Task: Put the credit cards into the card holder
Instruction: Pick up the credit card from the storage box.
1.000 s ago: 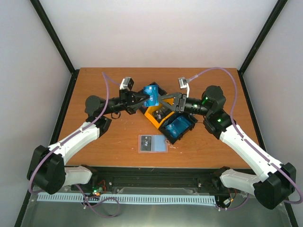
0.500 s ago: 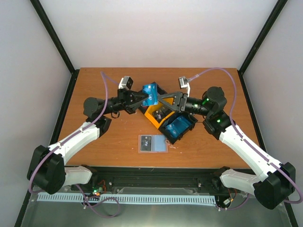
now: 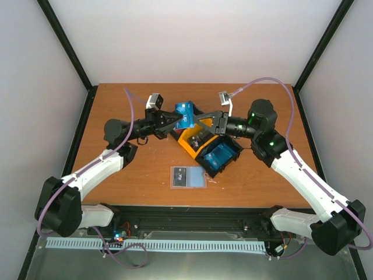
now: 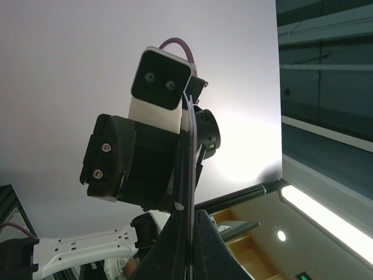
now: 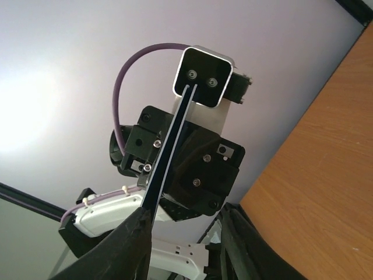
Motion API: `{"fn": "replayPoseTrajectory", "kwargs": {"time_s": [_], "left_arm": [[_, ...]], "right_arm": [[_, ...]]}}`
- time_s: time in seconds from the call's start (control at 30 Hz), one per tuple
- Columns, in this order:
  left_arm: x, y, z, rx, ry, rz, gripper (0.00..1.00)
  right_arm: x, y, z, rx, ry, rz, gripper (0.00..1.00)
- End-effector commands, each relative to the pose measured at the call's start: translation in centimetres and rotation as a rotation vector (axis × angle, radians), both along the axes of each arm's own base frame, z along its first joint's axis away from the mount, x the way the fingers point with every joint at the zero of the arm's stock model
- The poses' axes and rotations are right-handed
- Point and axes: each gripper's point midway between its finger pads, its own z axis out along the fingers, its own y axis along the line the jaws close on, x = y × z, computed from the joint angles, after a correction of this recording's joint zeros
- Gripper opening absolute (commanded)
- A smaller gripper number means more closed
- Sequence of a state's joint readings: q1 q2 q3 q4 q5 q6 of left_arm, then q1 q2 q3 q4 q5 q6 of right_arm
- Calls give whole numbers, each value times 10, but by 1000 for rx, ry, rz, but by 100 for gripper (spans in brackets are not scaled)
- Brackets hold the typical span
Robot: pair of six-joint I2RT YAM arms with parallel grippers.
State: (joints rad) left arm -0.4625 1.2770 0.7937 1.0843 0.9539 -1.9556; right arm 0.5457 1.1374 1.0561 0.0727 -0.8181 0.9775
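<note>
My left gripper (image 3: 174,120) is shut on a bright blue credit card (image 3: 185,113) and holds it on edge above the bins. In the left wrist view the card (image 4: 190,169) shows edge-on between my shut jaws (image 4: 190,230). My right gripper (image 3: 203,120) is open at the card's other end. In the right wrist view the card (image 5: 170,154) lies against one finger (image 5: 131,233), and the other finger stands well apart. The card holder (image 3: 187,177) lies open and flat near the table's front edge, with a dark card on its left half.
A yellow bin (image 3: 186,144) and a black bin (image 3: 232,156) stand together mid-table below both grippers. More blue cards (image 3: 217,156) lie in the black bin. The wooden table (image 3: 116,105) has black frame posts at its back corners.
My right gripper has closed in on the blue card's free end. My left gripper has kept hold of the card and shifted only slightly.
</note>
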Motion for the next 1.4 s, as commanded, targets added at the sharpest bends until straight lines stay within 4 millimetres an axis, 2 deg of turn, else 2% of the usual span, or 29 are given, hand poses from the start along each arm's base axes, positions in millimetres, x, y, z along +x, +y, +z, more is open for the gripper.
{"fn": "replayPoseTrajectory", "kwargs": {"time_s": [0.0, 0.33, 0.63, 0.7, 0.8, 0.87, 0.97, 1.07, 1.37], "left_arm": [[-12, -2, 24, -15, -160, -2, 1], [-7, -10, 7, 97, -201, 2, 1], [-2, -14, -5, 158, -189, 1, 1], [-2, -14, -7, 161, -183, 0, 1], [0, -12, -9, 161, -156, 23, 1], [4, -10, -3, 151, -146, 64, 1], [9, -10, 6, 150, -156, 85, 3], [12, -10, 5, 157, -132, 99, 7], [24, -4, -5, 184, -58, 136, 8]], "right_arm": [[12, 6, -44, -136, 122, -27, 33], [13, 22, -41, -110, 166, 71, 32], [22, 26, -53, -187, 186, 67, 29], [22, 26, -47, -158, 178, 68, 27], [20, 26, -22, -59, 116, 66, 19], [16, 23, -6, 24, 95, 63, 11], [14, 17, 5, 95, 108, 32, 3], [15, 12, 16, 120, 118, 4, 3], [19, -10, 41, 156, 170, -91, 3]]}}
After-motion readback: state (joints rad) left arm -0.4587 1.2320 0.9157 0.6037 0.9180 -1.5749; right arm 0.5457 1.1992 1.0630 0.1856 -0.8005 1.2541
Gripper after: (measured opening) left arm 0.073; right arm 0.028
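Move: Just about 3 cm to the right hand's left and 1 cm ahead, at its own height, is the blue credit card it reaches for. The left hand already pinches that card, whose middle is about 1 cm right and 1 cm ahead of it. On the table some 36 cm below the right hand, the storage box lies about 9 cm ahead and 3 cm right, the card holder about 6 cm back and 4 cm left. Dipping forward and down together by about 3 cm, both hands carry the handover along while the right one edges left onto the card. The right fingers, a third open, then shut on a lower layer of it; that hand rises some 3.5 cm. The left tips its fingers down about 10 degrees, follows upward roughly 2 cm and slackens its pinch a touch, staying around the card. ##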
